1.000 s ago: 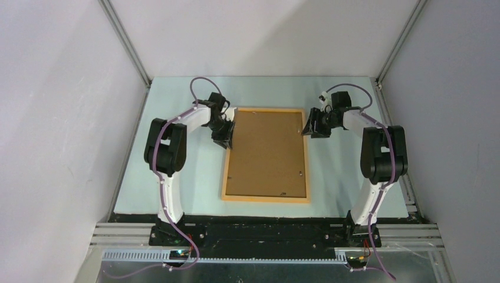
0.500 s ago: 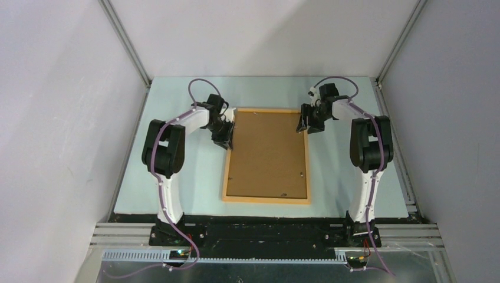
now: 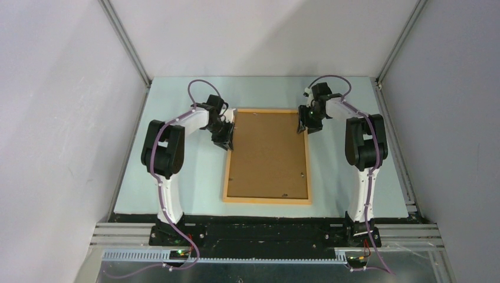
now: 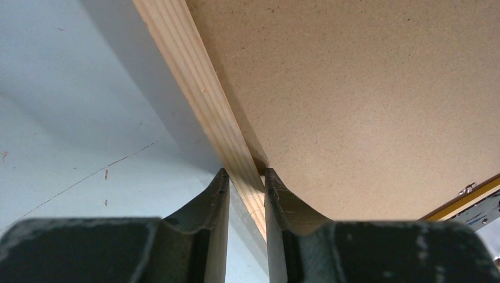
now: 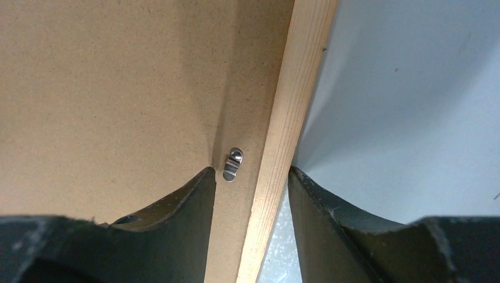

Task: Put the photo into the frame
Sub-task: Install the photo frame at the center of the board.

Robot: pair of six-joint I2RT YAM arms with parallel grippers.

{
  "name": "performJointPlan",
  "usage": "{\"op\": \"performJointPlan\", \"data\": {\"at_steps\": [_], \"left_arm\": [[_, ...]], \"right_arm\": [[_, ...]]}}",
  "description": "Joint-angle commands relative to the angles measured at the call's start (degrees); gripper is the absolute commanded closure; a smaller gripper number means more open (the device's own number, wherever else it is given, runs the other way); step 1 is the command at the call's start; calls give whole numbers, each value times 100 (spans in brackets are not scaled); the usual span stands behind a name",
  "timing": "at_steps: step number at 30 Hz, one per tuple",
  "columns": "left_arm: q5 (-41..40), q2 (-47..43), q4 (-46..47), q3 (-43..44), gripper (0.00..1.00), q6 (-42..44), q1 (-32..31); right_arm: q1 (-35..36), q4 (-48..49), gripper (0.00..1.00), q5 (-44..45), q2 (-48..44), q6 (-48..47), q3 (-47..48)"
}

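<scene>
The frame (image 3: 267,200) lies back-up in the middle of the table, its light wooden rails around a brown backing board (image 3: 268,154). The photo is hidden from every view. My left gripper (image 3: 226,140) is at the frame's left rail near the far corner. In the left wrist view that gripper (image 4: 243,175) is shut on the frame's rail (image 4: 194,82), one finger on each side. My right gripper (image 3: 305,127) is at the right rail near the far corner. In the right wrist view it (image 5: 252,174) stands open astride the rail (image 5: 295,100) and a metal clip (image 5: 233,165).
The pale blue tabletop (image 3: 177,177) surrounds the frame, with grey walls close on three sides. Small metal clips (image 3: 301,174) sit on the backing board near its right and near edges. The arm bases stand at the near edge.
My right arm has slid along the right rail toward the far corner and swung in closer to the frame. The left gripper and the frame have stayed put.
</scene>
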Motion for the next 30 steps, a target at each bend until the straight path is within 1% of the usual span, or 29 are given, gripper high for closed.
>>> {"op": "performJointPlan", "data": {"at_steps": [1, 9, 15, 23, 30], "left_arm": [[422, -211, -215, -106, 100, 38, -86], [433, -223, -217, -113, 100, 50, -85], [441, -238, -223, -110, 100, 48, -87], [454, -252, -222, -133, 100, 56, -87], [458, -243, -221, -121, 100, 51, -88]], "right_arm": [[139, 53, 48, 186, 172, -23, 222], [255, 6, 50, 418, 216, -19, 302], [287, -71, 56, 515, 275, -85, 413], [158, -95, 64, 347, 172, -227, 419], [65, -121, 68, 173, 162, -266, 477]]}}
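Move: From the right hand, the small metal clip near the far right corner of the board lies about 1 cm left, 1 cm ahead and 1 cm below, just inside the inner finger. The right rail is 1 cm to the hand's right and 1 cm down; the far rail is some 9 cm ahead, and the next clip on this side roughly 18 cm back. From the left hand, the metal clip is about 26 cm right and 9 cm ahead. The right hand's inner finger comes onto the loose end of the metal clip and pushes it sideways towards the right rail, as the fingers close from half open to about a third. The outer finger stays along the rail's outer face; the hand tilts some 5 degrees, its left side dipping, then edges about 1 cm right. The left hand stays still, keeping its pinch on the left rail. ##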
